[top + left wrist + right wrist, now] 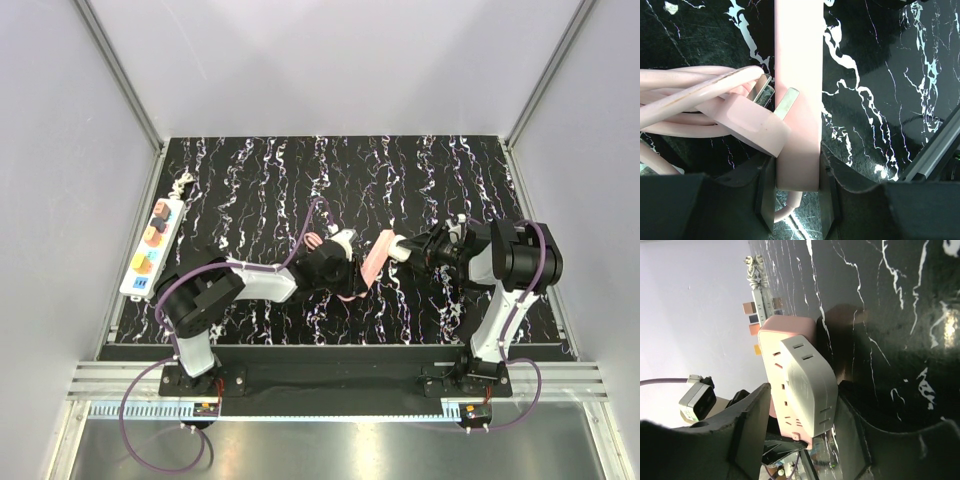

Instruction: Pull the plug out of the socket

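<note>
The plug (398, 248), a white cube adapter, sits in a pink socket strip (375, 258) held above the middle of the table. My left gripper (345, 265) is shut on the strip's near end (799, 75), a finger pressed to each side. The strip's pink cord lies coiled beside it, and its own pronged plug (747, 120) hangs loose. My right gripper (805, 405) straddles the white plug (807, 385). One finger is against the plug's right side. The other stands a little off it, over the pink face (777, 365).
A long white power strip (152, 248) with orange, yellow and blue patches lies along the table's left edge; it also shows far off (762, 302) in the right wrist view. The table is black marble-patterned, and grey walls close it in on three sides.
</note>
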Robot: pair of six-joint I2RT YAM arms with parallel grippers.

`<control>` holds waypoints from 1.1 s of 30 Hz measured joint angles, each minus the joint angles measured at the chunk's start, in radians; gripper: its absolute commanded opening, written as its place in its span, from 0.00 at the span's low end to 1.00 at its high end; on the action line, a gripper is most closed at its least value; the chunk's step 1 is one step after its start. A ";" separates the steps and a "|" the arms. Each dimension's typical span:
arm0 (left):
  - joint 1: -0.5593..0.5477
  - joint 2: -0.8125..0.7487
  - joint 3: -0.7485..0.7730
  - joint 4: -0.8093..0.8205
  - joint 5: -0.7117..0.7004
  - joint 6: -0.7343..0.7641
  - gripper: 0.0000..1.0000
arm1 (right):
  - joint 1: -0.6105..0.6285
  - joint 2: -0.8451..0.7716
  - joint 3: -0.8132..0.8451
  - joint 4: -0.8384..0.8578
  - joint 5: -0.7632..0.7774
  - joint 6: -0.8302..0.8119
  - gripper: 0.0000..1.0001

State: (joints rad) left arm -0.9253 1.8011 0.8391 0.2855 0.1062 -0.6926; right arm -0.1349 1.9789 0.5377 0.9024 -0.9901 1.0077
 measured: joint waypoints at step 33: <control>-0.054 0.000 0.082 -0.163 -0.143 0.015 0.00 | 0.024 0.028 0.053 -0.012 -0.003 -0.011 0.00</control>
State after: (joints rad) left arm -0.9791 1.8015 0.9211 0.1230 -0.0372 -0.6773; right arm -0.1112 2.0068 0.5907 0.8902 -0.9932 0.9970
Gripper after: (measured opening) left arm 0.345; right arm 0.283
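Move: The right hand stands open astride the white plug, whose middle is about 1 cm ahead and 2 cm left of it, at its height. The pink socket strip that carries it has its middle some 8 cm left and 1 cm back. From the left hand, which already grips the strip's near end, the plug lies about 8 cm forward and 10 cm right. The strip's middle is 6 cm forward and 4 cm right, the cord coil 7 cm forward and 7 cm left. Forward and a little left, only about 1 cm, the right hand eases farther over the white plug, then stops while its fingers close from about half open and pinch the plug's two sides, the grip effort rising. The left hand stays in place with its hold on the strip and rolls some 5 to 10 degrees, its left side rising. ##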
